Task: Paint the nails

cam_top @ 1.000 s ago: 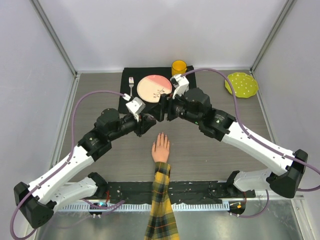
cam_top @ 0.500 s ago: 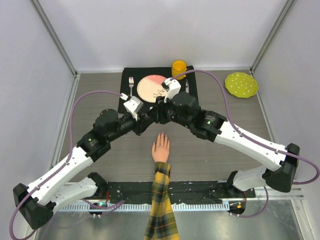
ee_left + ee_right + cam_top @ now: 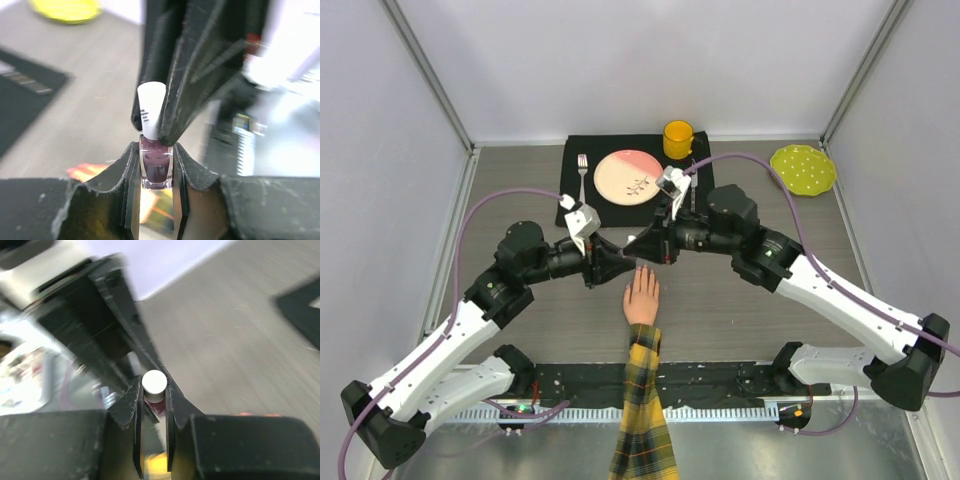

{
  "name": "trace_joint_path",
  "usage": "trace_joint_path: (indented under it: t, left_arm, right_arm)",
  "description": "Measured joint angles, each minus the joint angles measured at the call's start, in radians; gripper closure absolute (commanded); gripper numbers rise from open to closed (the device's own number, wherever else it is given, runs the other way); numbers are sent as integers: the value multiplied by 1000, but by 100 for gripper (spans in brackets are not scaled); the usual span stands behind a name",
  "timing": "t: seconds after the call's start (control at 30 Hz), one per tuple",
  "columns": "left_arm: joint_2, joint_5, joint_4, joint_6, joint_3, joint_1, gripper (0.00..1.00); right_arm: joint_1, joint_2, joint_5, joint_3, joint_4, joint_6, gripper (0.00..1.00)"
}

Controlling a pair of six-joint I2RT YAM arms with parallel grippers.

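The pale mannequin hand (image 3: 642, 297) lies palm down in a yellow-black plaid sleeve (image 3: 643, 400), fingers pointing to the back of the table. Its nails (image 3: 644, 272) are too small to make out, and the grippers overhang the fingertips. My left gripper (image 3: 618, 263) (image 3: 156, 147) is shut on a small purple polish bottle (image 3: 156, 169), held above the fingertips. My right gripper (image 3: 640, 247) (image 3: 154, 382) meets it from the other side and is shut on the bottle's white cap (image 3: 154, 382) (image 3: 151, 107).
At the back a black mat (image 3: 570, 203) carries a pink-and-cream plate (image 3: 628, 176) and a fork (image 3: 583, 168), with a yellow cup (image 3: 678, 137) behind it. A yellow-green dotted plate (image 3: 804, 168) lies at the back right. Grey walls enclose the table.
The right gripper came in to the bottle and shut on its cap. Both grippers shifted nearer, from beside the plate to over the hand's fingertips.
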Motion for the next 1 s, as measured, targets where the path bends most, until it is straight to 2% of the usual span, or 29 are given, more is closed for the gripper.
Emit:
trace_joint_path:
  t: [0.1, 0.17, 0.3, 0.33, 0.37, 0.4, 0.5, 0.53, 0.8, 1.0]
  left_arm:
    - [8, 158, 12, -50, 10, 5, 100]
    - [9, 224, 11, -75, 17, 6, 100]
    - [-2, 282, 12, -96, 27, 6, 100]
    - [-5, 285, 11, -97, 29, 6, 100]
    - [-8, 278, 11, -96, 31, 6, 100]
    - [-9, 265, 6, -93, 34, 5, 100]
    - [-5, 179, -16, -43, 47, -2, 100]
    - [-2, 143, -21, -21, 53, -8, 100]
    - [73, -195, -127, 151, 78, -16, 100]
    - [70, -320, -129, 185, 72, -16, 100]
  right_arm:
    - [-57, -41, -245, -77, 106, 21, 99]
    - [-73, -49, -349, -101, 164, 32, 99]
    - [-79, -50, -452, -116, 240, 43, 99]
    - [-79, -50, -456, -116, 247, 44, 82]
    - [-78, -50, -455, -116, 252, 43, 71]
    - [-78, -50, -447, -115, 254, 42, 66]
    - [-75, -40, -360, -90, 201, 47, 40]
    - [-71, -31, -312, -82, 180, 51, 36]
    - [-65, 11, 87, -61, 34, 101, 34]
    - [19, 65, 332, 23, -37, 150, 39]
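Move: The polish bottle's white cap is already between the right hand's nearly shut fingertips; from the left hand, whose fingers already hold the bottle's body, the cap lies about 3 cm up, straight above. Beneath them, roughly 25 cm down from the right hand, is the model hand, some 3 cm to its right and 2 cm ahead. The plate lies about 32 cm ahead, dead in line, and the knife about 29 cm ahead and 17 cm to the right, both some 27 cm down. Pinching the cap, the right fingers twist it counter-clockwise some 20 degrees against the left hand, which keeps hold of the bottle and turns clockwise, as both hands swing back about 5 cm and rise slightly. The right fingers then spread and release the cap; both hands swing forward about 10 cm, sinking, the right winding back clockwise and the left counter-clockwise, leaving the open right fingers around the cap. ##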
